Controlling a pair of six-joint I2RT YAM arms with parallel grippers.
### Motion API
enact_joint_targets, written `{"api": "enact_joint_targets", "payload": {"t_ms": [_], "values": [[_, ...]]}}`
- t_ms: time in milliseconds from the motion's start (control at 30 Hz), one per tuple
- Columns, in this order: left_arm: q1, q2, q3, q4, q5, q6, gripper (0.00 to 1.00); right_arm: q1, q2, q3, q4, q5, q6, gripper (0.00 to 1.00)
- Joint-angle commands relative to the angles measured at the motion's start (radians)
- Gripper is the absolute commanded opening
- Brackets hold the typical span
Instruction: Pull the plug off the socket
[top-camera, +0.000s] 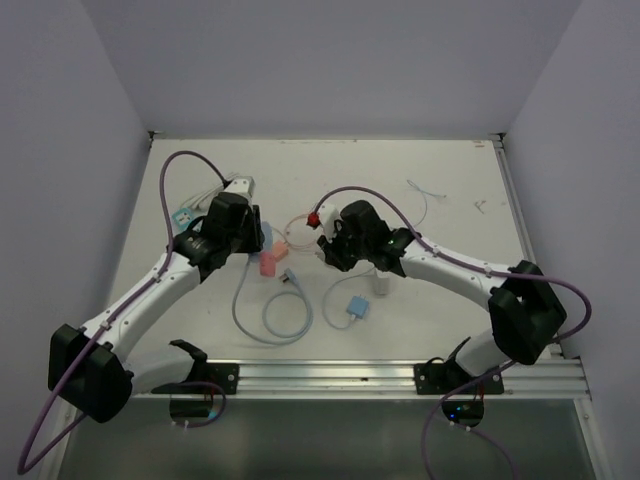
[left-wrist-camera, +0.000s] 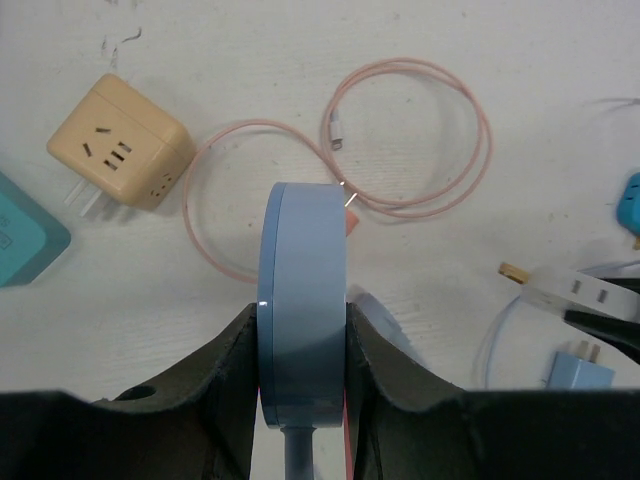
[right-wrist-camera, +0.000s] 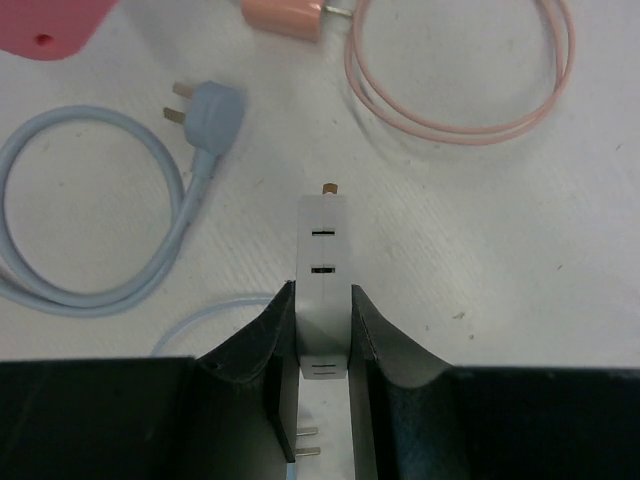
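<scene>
My left gripper (left-wrist-camera: 303, 320) is shut on a round blue disc (left-wrist-camera: 303, 260) held on edge, a blue cable leaving its near end. Behind it peeks a pink-red block (top-camera: 270, 263); I cannot tell whether the two are joined. My right gripper (right-wrist-camera: 323, 295) is shut on a white plug with slots along its top and a brass pin at its far end. That white plug also shows in the left wrist view. A small blue plug (left-wrist-camera: 580, 368) lies beside it with both prongs bare (right-wrist-camera: 308, 445), apart from the white plug.
A blue three-pin plug (right-wrist-camera: 210, 110) on a looped blue cable (top-camera: 285, 325) lies between the arms. A pink charger (right-wrist-camera: 285, 15) with coiled pink cable (left-wrist-camera: 420, 130), a beige cube adapter (left-wrist-camera: 120, 140) and a teal block (left-wrist-camera: 20, 240) sit nearby. Walls enclose the table.
</scene>
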Motion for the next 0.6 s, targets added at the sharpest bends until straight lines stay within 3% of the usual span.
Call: {"api": "enact_joint_targets", "payload": {"t_ms": [0, 200, 300, 367, 400, 500, 567], "values": [[0.005, -0.053, 0.002, 0.144, 0.092, -0.011, 0.00, -0.102, 0.058, -0.042, 0.106, -0.120, 0.198, 0.00], [0.005, -0.050, -0.032, 0.210, 0.162, -0.063, 0.00, -0.227, 0.118, -0.075, 0.196, -0.218, 0.358, 0.00], [0.005, -0.041, -0.046, 0.238, 0.168, -0.093, 0.00, -0.254, 0.144, -0.074, 0.198, -0.217, 0.394, 0.09], [0.005, -0.033, -0.049, 0.248, 0.204, -0.110, 0.00, -0.261, 0.147, -0.078, 0.193, -0.179, 0.408, 0.19], [0.005, -0.024, -0.049, 0.251, 0.207, -0.121, 0.00, -0.267, 0.146, -0.083, 0.193, -0.169, 0.409, 0.32], [0.005, -0.010, -0.050, 0.265, 0.217, -0.135, 0.00, -0.267, 0.131, -0.083, 0.170, -0.104, 0.394, 0.55], [0.005, -0.004, -0.049, 0.271, 0.227, -0.142, 0.00, -0.267, 0.118, -0.088, 0.161, -0.050, 0.386, 0.63]]}}
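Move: Still pinched in the right fingers, the white plug is headed for a bare table spot about 5 cm ahead, 5 cm to the right and 7 cm below that hand. The light-blue charger lies roughly 12 cm nearer the base than that spot and 3 cm right of it; the white box stands some 9 cm right of it and 5 cm back. Seen from the left hand, the spot is about 22 cm right, 2 cm ahead and 10 cm down. Sinking some 6 cm while reaching forward and to its right about 5 cm each, the right hand carries the white plug down to the bare table, tipping its fingers further down and turning clockwise, then stops and opens around the plug. The left hand keeps its grip on the socket with the red plug and shifts about 4 cm right, rolling its right side up. ##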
